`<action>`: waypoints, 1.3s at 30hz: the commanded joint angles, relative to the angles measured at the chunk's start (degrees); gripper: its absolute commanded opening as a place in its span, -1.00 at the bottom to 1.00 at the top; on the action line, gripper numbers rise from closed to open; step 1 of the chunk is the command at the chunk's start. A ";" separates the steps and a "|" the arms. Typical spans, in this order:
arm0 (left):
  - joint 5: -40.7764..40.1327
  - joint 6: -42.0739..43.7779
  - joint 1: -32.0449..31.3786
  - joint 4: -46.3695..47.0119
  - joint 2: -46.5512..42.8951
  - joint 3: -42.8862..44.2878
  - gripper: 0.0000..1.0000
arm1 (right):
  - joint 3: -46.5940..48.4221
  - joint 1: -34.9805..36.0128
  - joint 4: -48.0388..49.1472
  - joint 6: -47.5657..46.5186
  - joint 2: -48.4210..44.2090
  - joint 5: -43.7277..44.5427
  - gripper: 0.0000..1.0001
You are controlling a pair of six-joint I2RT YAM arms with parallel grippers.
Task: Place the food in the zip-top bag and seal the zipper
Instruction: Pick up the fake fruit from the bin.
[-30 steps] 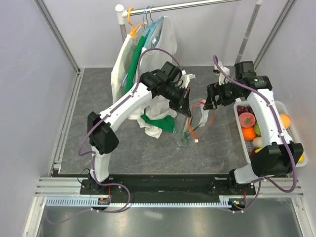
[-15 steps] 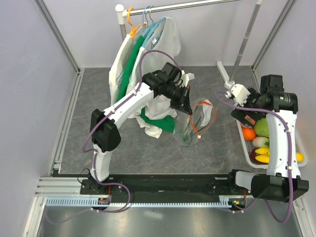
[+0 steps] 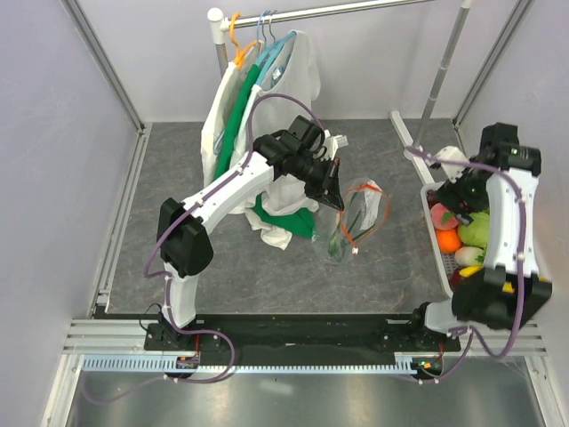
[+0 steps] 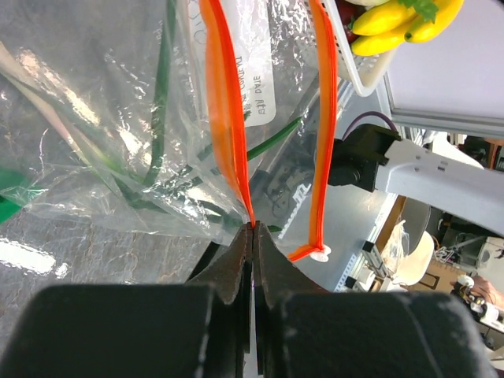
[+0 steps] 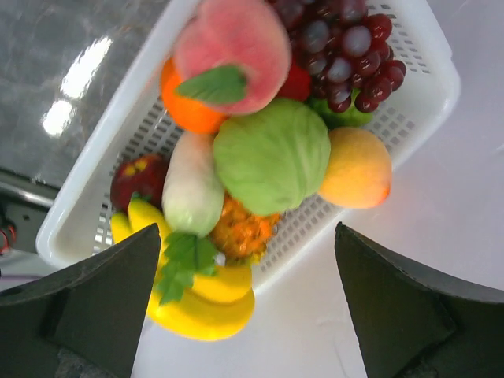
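The zip-top bag (image 3: pixel 354 221) hangs clear and floppy at mid-table, with long green onions (image 4: pixel 161 102) inside. My left gripper (image 3: pixel 334 197) is shut on the bag's mouth, its jaws pinching the red-orange zipper (image 4: pixel 224 134). The white slider (image 4: pixel 319 253) dangles at the strip's end. My right gripper (image 3: pixel 455 197) stands open and empty over the white basket (image 5: pixel 94 169) at the right. The food there includes a peach (image 5: pixel 236 39), a green cabbage (image 5: pixel 272 153), grapes (image 5: pixel 339 47), a white radish (image 5: pixel 191 193) and bananas (image 5: pixel 205 303).
A clothes rack (image 3: pixel 356 9) with hung garments (image 3: pixel 258 89) stands at the back. A white and green cloth (image 3: pixel 280 222) lies on the table beside the left arm. The basket (image 3: pixel 433 236) sits against the right wall.
My right arm has swung away from the bag and now hovers over the basket, with its jaws opened wider. The left gripper has kept its hold on the bag's mouth.
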 commanded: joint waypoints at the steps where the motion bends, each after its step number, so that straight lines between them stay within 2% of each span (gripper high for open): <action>1: 1.25 -1.05 0.14 2.10 -4.04 -0.80 -0.96 | 5.91 -5.70 -1.77 3.56 9.54 -4.76 0.96; 7: -0.24 -0.34 0.23 1.84 -4.57 -1.68 -0.96 | 5.66 -8.79 -0.54 -0.84 14.38 -2.75 0.96; 11: -0.68 -0.43 0.23 1.75 -4.30 -1.51 -0.96 | 0.48 -10.28 4.72 -3.22 14.83 0.32 0.96; 14: -1.03 -0.17 0.32 1.75 -4.22 -1.68 -0.96 | -1.72 -11.07 4.48 -4.19 15.53 1.38 0.96; 29: -1.12 0.19 0.32 1.49 -3.87 -1.51 -0.96 | -12.18 -11.25 17.47 -5.42 15.36 5.25 0.96; 39: -0.50 0.27 0.67 1.31 -3.16 -1.16 -0.96 | -15.53 -11.16 18.89 -7.00 14.65 6.13 0.96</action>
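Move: The green cabbage in the bin lies about 8 cm to the right hand's right, some 2 cm ahead and 14 cm below. Of the cabbage, the peach sits 8 cm left and 4 cm farther out, the yellow fruit 8 cm right and 3 cm farther out, the orange 8 cm left and 2 cm nearer, the white vegetable 3 cm left and 7 cm nearer. From the left hand the cabbage is roughly 38 cm right, 3 cm back and 12 cm down. Lower the right gripper about 11 cm onto the cabbage while carrying it some 8 cm right, first swinging slightly forward, then easing back. Tip the fingers about 10 to 15 degrees closer to straight down and keep them wide open, so their tips come either side of the cabbage. Hold the left gripper still, shut on the bag's orange zipper edge. ##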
